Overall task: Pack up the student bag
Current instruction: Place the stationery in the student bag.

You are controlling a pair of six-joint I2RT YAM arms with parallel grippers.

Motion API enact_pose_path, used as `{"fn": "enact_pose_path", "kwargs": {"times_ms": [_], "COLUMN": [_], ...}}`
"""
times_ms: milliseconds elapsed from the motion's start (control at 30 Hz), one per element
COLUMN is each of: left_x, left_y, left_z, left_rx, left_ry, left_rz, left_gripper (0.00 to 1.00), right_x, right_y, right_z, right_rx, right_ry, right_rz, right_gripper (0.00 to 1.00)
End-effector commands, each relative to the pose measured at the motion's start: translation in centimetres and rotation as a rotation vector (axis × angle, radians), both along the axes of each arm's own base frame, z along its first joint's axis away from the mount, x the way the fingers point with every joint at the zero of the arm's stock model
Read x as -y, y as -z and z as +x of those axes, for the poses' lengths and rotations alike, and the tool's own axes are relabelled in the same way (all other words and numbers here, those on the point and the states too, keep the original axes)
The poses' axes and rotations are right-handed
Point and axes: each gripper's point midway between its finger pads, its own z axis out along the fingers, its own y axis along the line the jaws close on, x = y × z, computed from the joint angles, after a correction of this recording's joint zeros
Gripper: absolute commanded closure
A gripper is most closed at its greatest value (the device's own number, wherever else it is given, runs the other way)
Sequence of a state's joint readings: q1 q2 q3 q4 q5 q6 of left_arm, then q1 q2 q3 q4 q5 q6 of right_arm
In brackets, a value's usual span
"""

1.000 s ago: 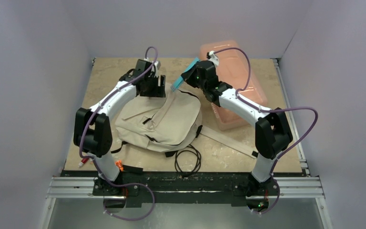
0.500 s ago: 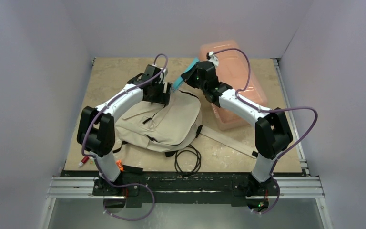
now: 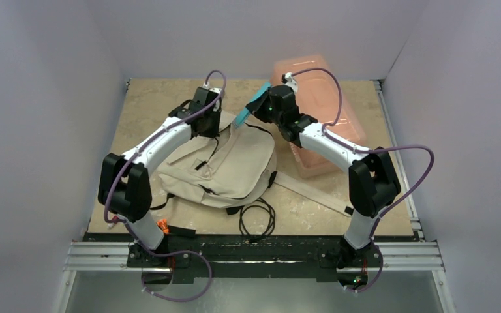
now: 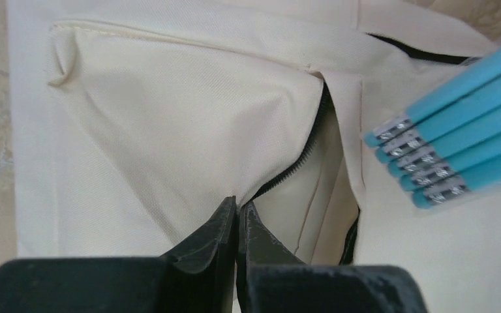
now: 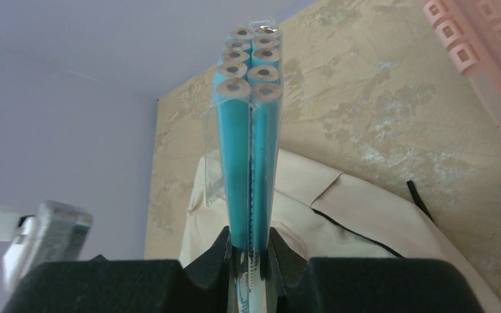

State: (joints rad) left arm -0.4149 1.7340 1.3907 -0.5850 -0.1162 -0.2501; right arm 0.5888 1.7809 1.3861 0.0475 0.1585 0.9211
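Note:
The beige student bag (image 3: 229,166) lies in the middle of the table, its zipper open at the top end. My left gripper (image 3: 216,126) is at that end. In the left wrist view it (image 4: 238,207) is shut on the fabric edge of the bag (image 4: 169,117) beside the open zipper (image 4: 300,160). My right gripper (image 3: 261,108) is shut on a clear-wrapped pack of teal pencils (image 3: 250,107) and holds it tilted above the bag's opening. The pack (image 5: 249,130) stands between the right gripper's jaws (image 5: 251,251), and its ends (image 4: 443,156) show over the bag.
A translucent pink plastic box (image 3: 319,111) stands at the back right, close behind the right arm. A coiled black cable (image 3: 258,218) and a long beige strip (image 3: 310,192) lie near the front. Small orange (image 3: 163,226) and black (image 3: 182,231) items lie by the left base.
My left gripper has gone down to the bag's top edge, taken hold of the fabric and drawn it up and back. The right gripper with the pencils has barely moved.

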Motion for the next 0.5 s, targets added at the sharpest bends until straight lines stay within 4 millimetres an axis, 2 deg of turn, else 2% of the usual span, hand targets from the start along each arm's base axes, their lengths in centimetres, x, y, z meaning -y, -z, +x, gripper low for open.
{"fn": "enact_pose_path", "kwargs": {"times_ms": [0, 200, 300, 467], "left_x": [0.3, 1.3, 1.7, 2.5], "left_y": [-5.7, -7.5, -8.0, -8.7], "left_z": [0.1, -0.7, -0.9, -1.3], "left_rx": [0.15, 0.128, 0.099, 0.038], "left_ry": [0.025, 0.056, 0.065, 0.077], "left_rz": [-0.085, -0.29, -0.38, -0.513], "left_gripper": [1.0, 1.0, 1.0, 1.0], "right_x": [-1.6, -4.3, -4.7, -5.5], "right_y": [-3.4, -1.8, -0.4, 0.1], "right_z": [-0.7, -2.4, -2.8, -3.7], "right_rx": [0.044, -0.001, -0.028, 0.085], "right_ry": [-0.057, -0.108, -0.057, 0.008], "right_rz": [0.12, 0.143, 0.162, 0.203], "right_gripper": [1.0, 1.0, 1.0, 1.0]}}
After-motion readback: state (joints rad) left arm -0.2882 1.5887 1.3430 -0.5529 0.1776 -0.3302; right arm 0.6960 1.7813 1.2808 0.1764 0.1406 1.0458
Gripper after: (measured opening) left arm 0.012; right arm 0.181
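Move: The small pocket's unzipped mouth, where the held pencil pack is headed, lies some 10 cm back, 10 cm left and 10 cm below the right hand. The bag's body is centred about 20 cm back and 11 cm left, and the pink box about 22 cm right, level fore and aft. From the left hand, already pinching the pocket's edge, the mouth is about 3 cm right, 2 cm back and slightly below. The pencil pack, still gripped in the right hand with its eraser end slanting down, is carried left and back about 6 cm towards the pocket mouth, gathering pace and dipping a little only at the last. Meanwhile the shut left fingers keep their pinch on the pocket's edge, pull it up about 5 cm early on, then mainly roll the hand's right side upward. ##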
